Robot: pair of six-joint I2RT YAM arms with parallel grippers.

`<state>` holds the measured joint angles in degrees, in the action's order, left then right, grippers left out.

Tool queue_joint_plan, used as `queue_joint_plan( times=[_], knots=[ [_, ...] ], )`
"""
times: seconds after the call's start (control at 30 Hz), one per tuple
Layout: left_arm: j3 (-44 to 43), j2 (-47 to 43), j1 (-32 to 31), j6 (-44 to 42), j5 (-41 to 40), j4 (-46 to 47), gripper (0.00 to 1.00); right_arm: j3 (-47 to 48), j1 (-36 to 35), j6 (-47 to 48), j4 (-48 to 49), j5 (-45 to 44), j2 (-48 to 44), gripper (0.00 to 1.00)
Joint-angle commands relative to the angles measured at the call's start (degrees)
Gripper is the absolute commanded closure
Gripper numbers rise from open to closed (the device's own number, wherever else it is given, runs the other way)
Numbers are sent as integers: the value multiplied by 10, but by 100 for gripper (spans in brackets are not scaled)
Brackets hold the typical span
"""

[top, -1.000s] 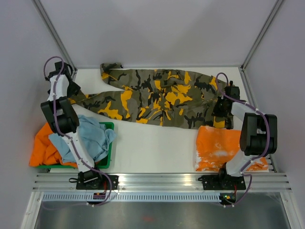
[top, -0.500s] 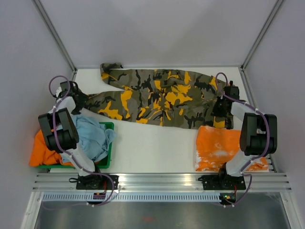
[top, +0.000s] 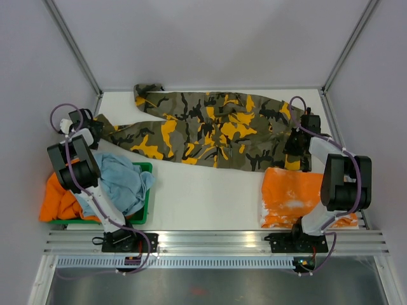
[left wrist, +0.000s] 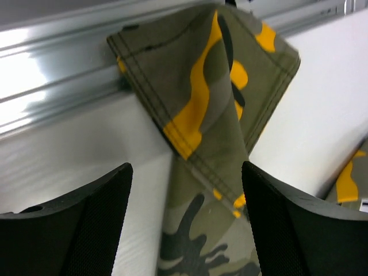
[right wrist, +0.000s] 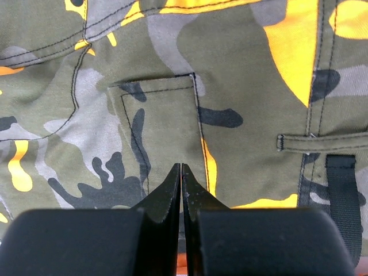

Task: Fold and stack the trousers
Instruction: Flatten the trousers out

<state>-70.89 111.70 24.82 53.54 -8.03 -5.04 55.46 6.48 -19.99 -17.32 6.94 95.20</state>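
The camouflage trousers (top: 210, 130) lie spread across the far half of the table, waist to the right and legs to the left. My left gripper (top: 91, 124) sits at the end of the nearer leg. In the left wrist view it is open (left wrist: 184, 169), its fingers (left wrist: 92, 218) wide apart on either side of the folded-over cuff (left wrist: 213, 86). My right gripper (top: 296, 147) is at the waist end, on the near edge. Its jaws are shut (right wrist: 181, 167), the tips pinched together on the trousers (right wrist: 172, 86) just below a back pocket.
A green tray (top: 145, 168) at the near left holds a light blue cloth (top: 121, 181) and an orange cloth (top: 57, 197). An orange-and-white garment (top: 292, 197) lies near the right arm's base. A metal rail (left wrist: 57, 75) runs along the table's left edge beside the cuff.
The left arm has come down to the leg's cuff, its jaws narrowing a little. The right arm and the trousers have not moved.
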Motion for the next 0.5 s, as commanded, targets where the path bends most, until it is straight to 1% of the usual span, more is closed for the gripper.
queue_joint_plan(
  times=[0.0, 0.07, 0.1, 0.13, 0.2, 0.23, 0.3, 0.33, 0.37, 0.47],
  knots=[
    [-55, 39, 9, 13, -30, -18, 20, -20, -5, -20, 11, -12, -29, 94],
    [-58, 54, 11, 8, -28, -10, 22, -25, -5, -22, 10, -14, -34, 94],
    [-57, 56, 15, 4, -23, -3, 31, -25, -6, -20, 5, -18, -35, 94],
    [-57, 60, 18, 3, -16, 5, 37, -24, -6, -19, 4, -19, -37, 94],
    [-57, 69, 28, 3, 9, 27, 58, -18, -6, -16, -4, -23, -36, 94],
    [-57, 71, 30, 3, 15, 34, 59, -16, -5, -17, -6, -23, -36, 94],
    [-65, 80, 37, -5, 33, 47, 66, -16, -6, -21, -3, -23, -37, 94],
    [-71, 83, 38, -8, 36, 47, 77, -16, -7, -23, -3, -23, -36, 94],
    [-83, 84, 40, -13, 40, 41, 98, -14, -6, -24, -3, -22, -34, 94],
    [-84, 63, 44, -34, 40, 41, 98, -14, -9, -30, -3, -22, -34, 94]
  ],
)
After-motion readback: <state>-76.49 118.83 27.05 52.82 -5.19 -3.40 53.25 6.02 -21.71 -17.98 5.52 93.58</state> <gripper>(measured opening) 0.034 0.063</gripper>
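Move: My left hand hangs open just short of the folded-over cuff of the nearer trouser leg: the stretch of hem I'm after lies about 2 cm ahead, 2 cm to the left and 2 cm below. The other leg's crumpled end is roughly 15 cm farther out and 14 cm to the right; the blue cloth in the basket sits some 20 cm back and 12 cm right. From my right hand that cuff is about 68 cm left and 10 cm ahead. I bring my left hand some 3 cm left, forward and down in about equal parts onto the folded cuff, keeping its tilt, and close my wide-open fingers almost fully, pinching the hem near the yellow patch between the tips. My right hand, still shut over the other end of the trousers, slips back about 1 cm. ##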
